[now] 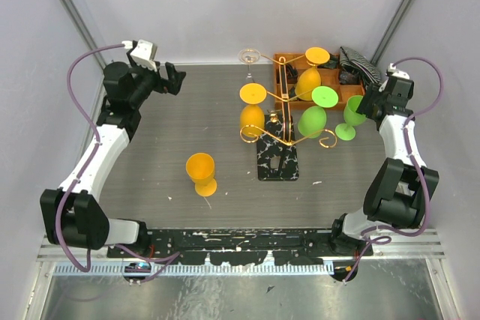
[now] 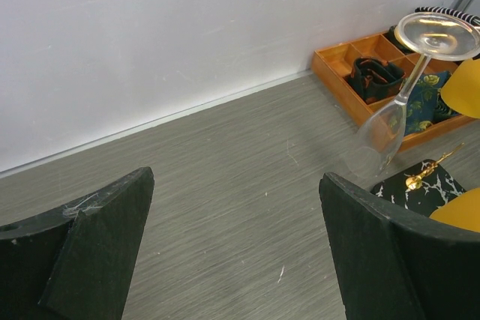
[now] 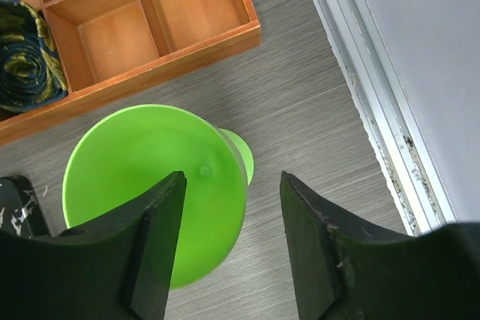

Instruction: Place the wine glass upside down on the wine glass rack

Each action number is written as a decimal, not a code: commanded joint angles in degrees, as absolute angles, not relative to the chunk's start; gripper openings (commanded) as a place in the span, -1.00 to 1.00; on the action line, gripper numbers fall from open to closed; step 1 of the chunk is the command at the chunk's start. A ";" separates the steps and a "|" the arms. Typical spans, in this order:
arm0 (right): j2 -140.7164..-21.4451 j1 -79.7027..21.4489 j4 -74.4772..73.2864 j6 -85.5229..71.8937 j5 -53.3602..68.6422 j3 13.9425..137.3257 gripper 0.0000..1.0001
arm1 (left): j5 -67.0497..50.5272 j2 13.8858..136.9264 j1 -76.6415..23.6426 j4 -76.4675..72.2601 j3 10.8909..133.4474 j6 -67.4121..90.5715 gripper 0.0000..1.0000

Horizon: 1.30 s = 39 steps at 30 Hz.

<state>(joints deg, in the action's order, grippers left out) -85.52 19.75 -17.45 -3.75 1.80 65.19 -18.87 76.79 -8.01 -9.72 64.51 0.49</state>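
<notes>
A green wine glass (image 1: 349, 116) stands upright on the table right of the wine glass rack (image 1: 283, 131), a gold wire stand on a black marbled base (image 1: 277, 161). My right gripper (image 1: 366, 104) hovers over this glass. In the right wrist view its open jaws (image 3: 232, 181) straddle the right side of the green glass's (image 3: 150, 185) rim, one finger over the bowl and one outside, with a gap showing. An orange glass (image 1: 201, 173) stands upright at mid-table. My left gripper (image 1: 171, 78) is wide open at the back left, holding nothing (image 2: 236, 177).
Several glasses hang upside down on the rack: orange (image 1: 253, 114), orange (image 1: 310, 79), green (image 1: 313, 116) and a clear one (image 1: 249, 61) (image 2: 386, 125). An orange compartment tray (image 1: 300, 73) (image 3: 150, 28) sits behind the rack. The table's right rail (image 3: 375, 110) runs close by.
</notes>
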 commanded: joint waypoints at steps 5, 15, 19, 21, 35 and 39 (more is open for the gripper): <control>-84.69 19.86 -14.06 -3.12 2.46 64.76 -0.37 | -20.48 78.67 -7.82 -10.55 67.96 1.64 0.96; -81.89 19.82 -16.17 -2.09 -1.09 67.16 -0.99 | -21.89 80.89 -7.82 -8.93 71.77 4.86 0.96; -79.01 19.86 -17.51 -1.15 -3.98 69.44 -0.99 | -19.93 81.07 -7.87 -7.19 73.28 7.17 0.97; -76.94 19.83 -17.53 -0.41 -5.83 70.92 -0.99 | -18.88 80.57 -7.87 -7.16 73.58 8.68 0.96; -68.38 18.42 1.36 -0.74 2.76 79.67 -0.99 | -11.31 84.63 -9.71 7.24 93.32 35.11 0.92; -66.54 13.54 10.23 1.39 5.31 78.42 -0.99 | -11.33 83.87 -9.75 3.03 91.31 46.07 0.96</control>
<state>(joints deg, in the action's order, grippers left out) -68.82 17.98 -3.14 -0.12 0.23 78.00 -12.62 83.74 -9.72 4.58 92.31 32.36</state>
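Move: The standing green wine glass is already between the right hand's open fingers at its right rim wall; its middle lies about 4 cm left of that hand, level fore-and-aft and some 6 cm below. The green glass hanging on the rack is around 15 cm left and 2 cm back, the wooden tray 12 cm left and 17 cm ahead, the striped bag about 22 cm straight ahead. From the left hand, the standing glass is roughly 54 cm right, 3 cm back, 23 cm below. The standing green glass is pinched by its right rim wall as the right fingers close nearly shut, then lifted off the table and carried steeply up about 28 cm with little sideways travel, the wrist tipping its fingers up some 40 degrees. Late on, the empty, open left hand rises about 13 cm and rolls about 30 degrees, its left side dropping. ##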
